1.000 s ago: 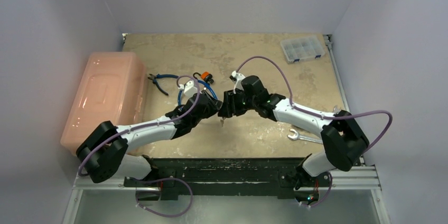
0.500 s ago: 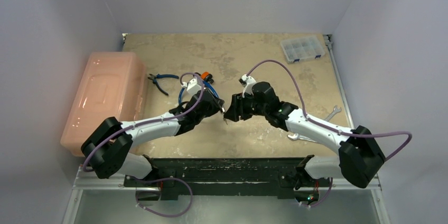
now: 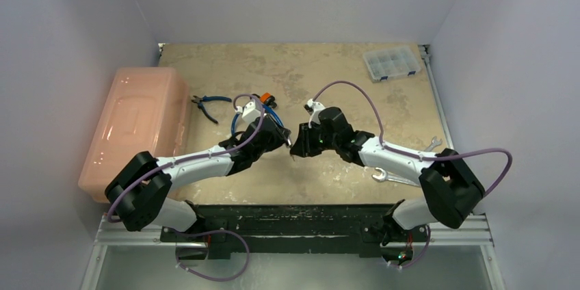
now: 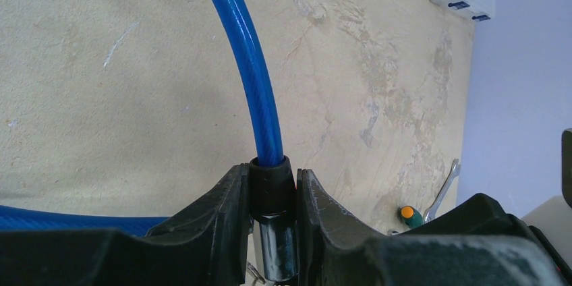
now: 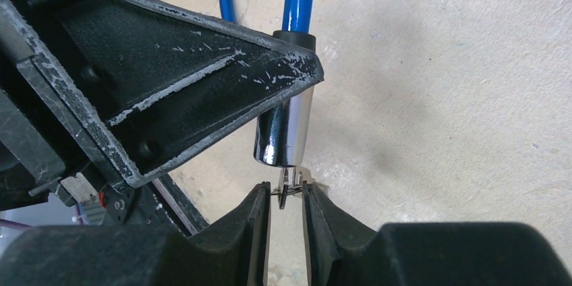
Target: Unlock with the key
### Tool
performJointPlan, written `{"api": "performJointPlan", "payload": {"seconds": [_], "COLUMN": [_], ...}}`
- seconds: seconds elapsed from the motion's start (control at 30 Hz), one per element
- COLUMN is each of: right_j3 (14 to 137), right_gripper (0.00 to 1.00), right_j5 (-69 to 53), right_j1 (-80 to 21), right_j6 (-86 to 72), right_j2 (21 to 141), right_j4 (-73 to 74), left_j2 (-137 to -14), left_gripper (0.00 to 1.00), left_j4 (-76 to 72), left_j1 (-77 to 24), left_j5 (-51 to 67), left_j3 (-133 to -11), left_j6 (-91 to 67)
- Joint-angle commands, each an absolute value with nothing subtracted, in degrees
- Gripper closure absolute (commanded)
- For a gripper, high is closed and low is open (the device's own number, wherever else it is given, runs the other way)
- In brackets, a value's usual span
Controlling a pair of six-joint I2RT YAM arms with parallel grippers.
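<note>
A blue cable lock (image 4: 249, 63) ends in a black and chrome cylinder (image 4: 273, 195). My left gripper (image 4: 272, 178) is shut on that cylinder and holds it above the table. In the right wrist view the chrome end (image 5: 287, 127) points at my right gripper (image 5: 286, 195). A small metal key (image 5: 286, 188) sticks out of the chrome end, and my right fingers are closing around its head from both sides. In the top view the two grippers meet tip to tip, left (image 3: 280, 138) and right (image 3: 295, 145), at the middle of the table.
A pink toolbox (image 3: 133, 129) stands at the left edge. Blue-handled pliers (image 3: 208, 102) lie behind the left arm. A clear compartment box (image 3: 391, 63) sits at the back right. Two wrenches (image 3: 393, 178) (image 3: 432, 143) and a green screwdriver (image 4: 409, 214) lie under the right arm.
The right gripper's jaws narrowed around the key. The right elbow swung out right and came back. The left arm shifted the lock slightly a second ago and has held still since.
</note>
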State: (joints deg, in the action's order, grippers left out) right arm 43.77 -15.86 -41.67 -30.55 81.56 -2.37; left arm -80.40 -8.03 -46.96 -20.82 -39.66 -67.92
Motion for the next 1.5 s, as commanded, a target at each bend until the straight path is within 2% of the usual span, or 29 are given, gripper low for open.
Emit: {"api": "performJointPlan", "payload": {"seconds": [0.0,0.13,0.3,1.03,1.47], "right_j3": [46.51,46.84,46.95,44.2,44.32], "right_gripper": [0.74,0.8,1.0,1.0,1.0], "right_j5": [-16.0,-15.91,-16.0,-19.42,-25.75], "right_j1": [-41.74,-41.75,-41.8,-39.88,-36.01], "right_j6": [-30.79,-30.76,-30.81,-40.74,-48.83], "right_j2": [81.97,82.8,83.86,76.95,73.49], "right_j4": [-5.45,-5.57,-5.76,-14.42,-22.94], "left_j2": [-78.77,-78.67,-78.34,-68.03,-61.35], "left_gripper": [1.0,1.0,1.0,1.0,1.0], "left_j4": [-11.87,-11.96,-12.24,-14.5,-25.71], "left_j1": [-47.2,-47.13,-47.22,-47.16,-47.11], "left_j5": [-19.95,-19.8,-19.48,-16.42,-13.77], "left_j3": [-40.78,-40.65,-40.53,-36.88,-33.31], "left_j6": [-68.22,-68.2,-68.29,-69.37,-68.14]}}
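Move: The key in the lock sits between my right fingertips, about 1 cm to the left of my right hand point and level with it. The lock's barrel lies some 3 cm ahead, 2 cm left and 2 cm above. The orange padlock is on the table about 16 cm ahead, 9 cm left and 9 cm below. From my left hand, which grips the barrel, the key is about 5 cm back, 2 cm right and 2 cm below. I shut my right fingers on the key head while my left hand keeps its grip on the barrel. Then I raise both hands together about 9 cm, drifting slightly left. On the way up my wrists turn against each other: the right rolls nearly 20 degrees, its fingers swinging up, while the left tips its fingers up and drops its left side, twisting key against lock. ##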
